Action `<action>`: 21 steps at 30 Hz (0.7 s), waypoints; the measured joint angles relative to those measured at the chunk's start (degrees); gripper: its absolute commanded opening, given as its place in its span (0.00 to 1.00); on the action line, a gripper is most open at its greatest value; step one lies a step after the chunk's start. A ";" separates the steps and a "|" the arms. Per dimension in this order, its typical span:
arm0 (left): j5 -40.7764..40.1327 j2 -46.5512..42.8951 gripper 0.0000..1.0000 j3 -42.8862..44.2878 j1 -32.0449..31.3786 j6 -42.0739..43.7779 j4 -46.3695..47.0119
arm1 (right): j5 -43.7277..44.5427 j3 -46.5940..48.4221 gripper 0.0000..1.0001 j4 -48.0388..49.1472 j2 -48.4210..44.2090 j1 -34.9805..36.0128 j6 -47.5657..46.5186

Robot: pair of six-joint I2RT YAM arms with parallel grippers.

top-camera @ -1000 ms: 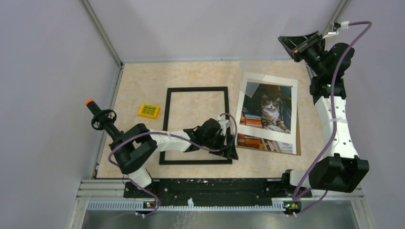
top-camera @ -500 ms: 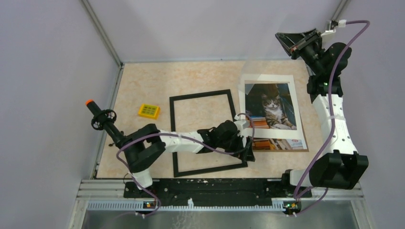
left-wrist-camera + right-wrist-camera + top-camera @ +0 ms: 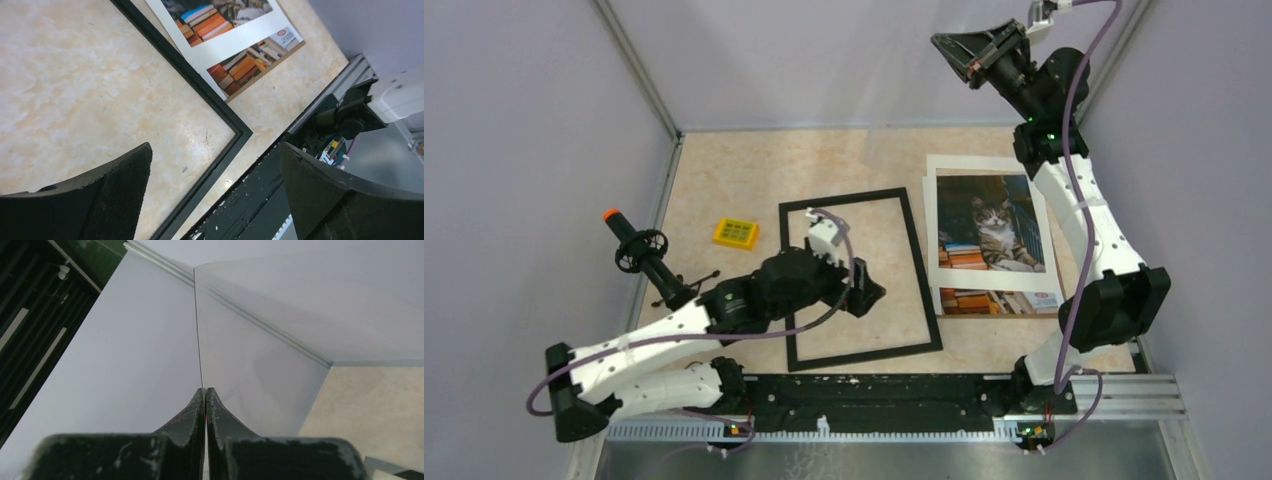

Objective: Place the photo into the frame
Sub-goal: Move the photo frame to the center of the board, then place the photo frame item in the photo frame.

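Observation:
The black frame (image 3: 921, 270) lies flat mid-table, slightly skewed; its near right corner (image 3: 240, 132) shows in the left wrist view. The photo (image 3: 989, 225) of a grey-and-white cat lies face up just right of the frame, its edge touching the frame's right side (image 3: 225, 35). My left gripper (image 3: 869, 298) hovers open over the frame's near right part, nothing between its fingers (image 3: 214, 150). My right gripper (image 3: 954, 45) is raised high at the back, shut (image 3: 205, 390) on the edge of a thin clear sheet (image 3: 250, 355) that hangs down from the jaws.
Under the photo's near end lies a book-print sheet (image 3: 994, 300) on brown cardboard (image 3: 270, 59). A small yellow block (image 3: 736, 233) and a black tool with an orange tip (image 3: 629, 245) sit at the left. A black rail (image 3: 874, 392) runs along the near edge.
The left arm drew back leftward, its gripper leaving the photo's near corner for the frame's inside. The frame and photo turned and shifted. The right arm swung left and higher with the clear sheet.

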 measured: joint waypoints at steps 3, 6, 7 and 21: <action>-2.01 -9.62 1.00 -1.49 0.00 0.81 -2.14 | 1.88 2.58 0.00 0.37 1.33 2.82 -0.57; -4.50 -16.46 1.00 -1.57 0.00 1.38 -3.58 | 3.87 1.14 0.00 1.68 1.14 4.24 -1.07; -5.51 -18.14 1.00 -1.57 0.00 1.53 -4.11 | 4.74 -0.83 0.00 2.93 0.61 4.52 -1.09; -12.48 -17.92 1.00 -2.95 0.04 -0.81 -10.14 | 21.73 -53.46 0.00 9.53 -14.88 4.70 -7.41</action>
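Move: The photo frame lies flat and slightly askew. Its middle is about 15 cm ahead of the open left gripper, 7 cm to its left and 20 cm below. From that gripper the cat photo is some 27 cm ahead and 25 cm right, the yellow block 25 cm ahead and 34 cm left. From the right gripper, which pinches the clear sheet, the frame's middle is roughly 11 cm back, 16 cm left and 49 cm below, the photo 1 cm ahead and 16 cm right. Lower the right gripper about 30 cm, keeping its pinch on the clear sheet, and tip and turn the fingers down and clockwise so that the sheet comes down over the far right part of the frame. Meanwhile swing the open left gripper some 8 cm left above the frame's opening, towards its left bar, rising first and then starting to sink, with a slight counter-clockwise turn; touch nothing with it. ##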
